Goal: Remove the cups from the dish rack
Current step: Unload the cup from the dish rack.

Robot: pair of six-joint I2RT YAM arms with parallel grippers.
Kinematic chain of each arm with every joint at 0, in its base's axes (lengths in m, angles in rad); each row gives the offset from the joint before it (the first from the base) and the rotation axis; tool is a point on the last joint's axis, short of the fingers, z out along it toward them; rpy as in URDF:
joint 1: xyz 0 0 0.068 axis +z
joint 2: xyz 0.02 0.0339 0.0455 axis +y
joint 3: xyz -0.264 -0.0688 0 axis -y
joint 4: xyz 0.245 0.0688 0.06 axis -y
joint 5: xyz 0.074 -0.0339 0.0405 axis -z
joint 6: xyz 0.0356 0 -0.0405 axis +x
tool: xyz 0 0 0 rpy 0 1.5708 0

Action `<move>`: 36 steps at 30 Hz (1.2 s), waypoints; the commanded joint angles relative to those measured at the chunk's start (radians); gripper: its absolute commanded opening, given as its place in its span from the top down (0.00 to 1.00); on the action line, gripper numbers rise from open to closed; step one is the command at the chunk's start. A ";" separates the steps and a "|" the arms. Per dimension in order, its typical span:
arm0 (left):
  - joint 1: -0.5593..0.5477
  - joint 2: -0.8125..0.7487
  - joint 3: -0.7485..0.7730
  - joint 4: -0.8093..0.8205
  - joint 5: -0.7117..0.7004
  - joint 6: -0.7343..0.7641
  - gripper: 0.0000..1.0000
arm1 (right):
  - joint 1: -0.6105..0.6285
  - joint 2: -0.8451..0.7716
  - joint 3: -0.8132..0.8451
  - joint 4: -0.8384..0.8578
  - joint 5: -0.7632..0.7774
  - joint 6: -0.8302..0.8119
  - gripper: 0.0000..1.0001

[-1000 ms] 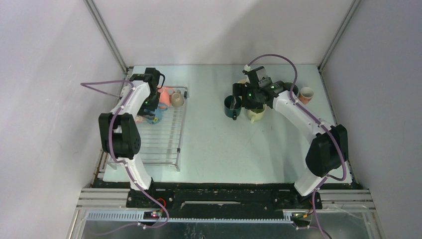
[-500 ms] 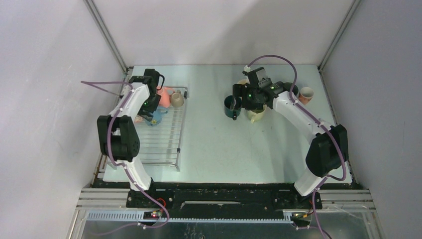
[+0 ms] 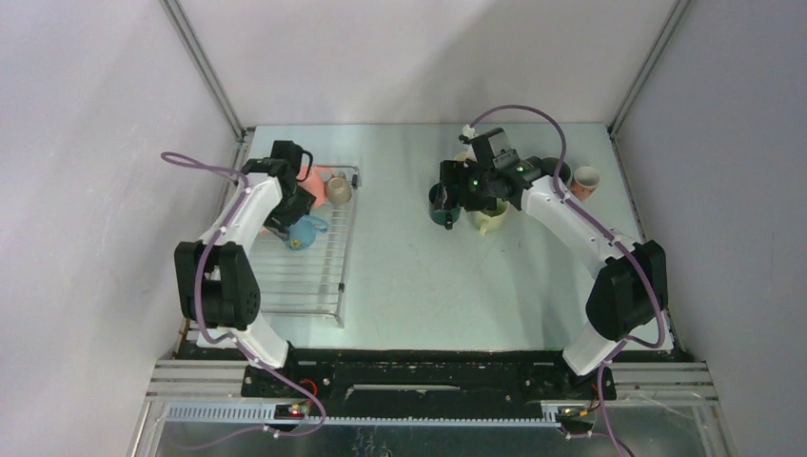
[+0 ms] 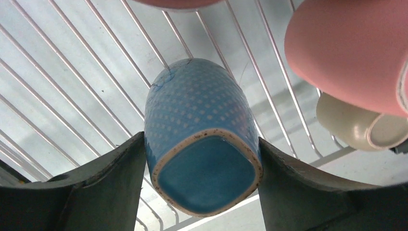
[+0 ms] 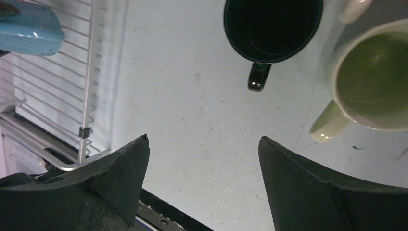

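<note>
A blue dotted cup (image 4: 197, 101) lies mouth-away between the fingers of my left gripper (image 4: 202, 138), which is shut on its base end, both pads touching its sides. It hangs just over the bars of the dish rack (image 3: 324, 276), and from above the blue cup (image 3: 305, 231) shows by the left gripper (image 3: 290, 214). A pink cup (image 4: 351, 53) and a beige cup (image 4: 358, 127) sit at the rack's far end. My right gripper (image 5: 202, 139) stands open over bare table, near a dark green cup (image 5: 272, 26) and a cream cup (image 5: 375, 77).
On the table's far right stand more cups, among them a pink-rimmed one (image 3: 585, 179) and a dark one (image 3: 560, 169). The rack's right rim (image 5: 91, 72) lies left of the right gripper. Grey walls enclose the table on three sides.
The left jaws closed in onto the blue cup, and the left arm's elbow swung out to the left. The right arm barely moved.
</note>
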State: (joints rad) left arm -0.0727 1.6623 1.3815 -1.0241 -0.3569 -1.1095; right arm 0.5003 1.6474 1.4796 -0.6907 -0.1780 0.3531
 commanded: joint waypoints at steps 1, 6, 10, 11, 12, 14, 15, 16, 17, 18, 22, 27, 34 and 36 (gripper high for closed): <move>-0.006 -0.108 -0.042 0.088 0.039 0.132 1.00 | 0.020 -0.042 0.018 0.061 -0.058 0.040 0.10; -0.008 -0.146 -0.062 0.123 0.102 0.216 1.00 | 0.029 -0.030 0.018 0.110 -0.129 0.093 0.10; -0.008 -0.177 -0.073 0.142 0.150 0.285 1.00 | 0.036 -0.027 0.006 0.170 -0.189 0.151 0.10; -0.007 -0.183 -0.073 0.143 0.159 0.297 1.00 | 0.038 -0.025 0.000 0.191 -0.202 0.169 0.10; -0.008 -0.191 -0.073 0.145 0.170 0.309 1.00 | 0.040 -0.022 -0.007 0.213 -0.217 0.188 0.10; -0.008 -0.208 -0.072 0.150 0.194 0.332 1.00 | 0.042 -0.013 -0.018 0.256 -0.249 0.227 0.11; -0.008 -0.214 -0.070 0.151 0.203 0.341 1.00 | 0.044 -0.010 -0.029 0.285 -0.264 0.248 0.11; -0.007 -0.221 -0.068 0.151 0.211 0.349 1.00 | 0.045 -0.006 -0.037 0.313 -0.279 0.270 0.11; -0.007 -0.228 -0.066 0.151 0.221 0.359 1.00 | 0.047 -0.003 -0.046 0.344 -0.296 0.289 0.11; -0.007 -0.236 -0.064 0.151 0.232 0.368 1.00 | 0.049 0.003 -0.052 0.384 -0.312 0.317 0.11; -0.007 -0.257 -0.050 0.141 0.263 0.393 1.00 | 0.061 0.041 -0.061 0.492 -0.365 0.386 0.11; -0.007 -0.269 -0.034 0.131 0.287 0.413 1.00 | 0.073 0.111 -0.049 0.604 -0.421 0.467 0.11; -0.008 -0.279 -0.018 0.126 0.340 0.424 1.00 | 0.084 0.178 -0.032 0.733 -0.453 0.553 0.13; -0.008 -0.285 -0.012 0.125 0.349 0.423 1.00 | 0.084 0.201 -0.031 0.773 -0.471 0.584 0.14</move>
State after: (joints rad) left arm -0.0765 1.4429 1.3212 -0.9276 -0.0563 -0.7113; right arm 0.5774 1.8244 1.4166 -0.0677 -0.6006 0.8543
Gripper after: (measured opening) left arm 0.766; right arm 0.873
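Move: The left hand already holds the blue cup; the open right gripper it heads for is roughly 34 cm to its right, 3 farther out and 6 higher. The coral cup lies some 10 ahead and 3 right of the left hand, the small beige cup 8 ahead and 8 right. From the right hand the blue cup is about 34 left, 3 back, 6 lower; the dark green cup is 5 ahead, 1 left and 12 below. Open right hand swings 14 cm left towards the blue cup, which the left lifts 5 cm and rightwards. ##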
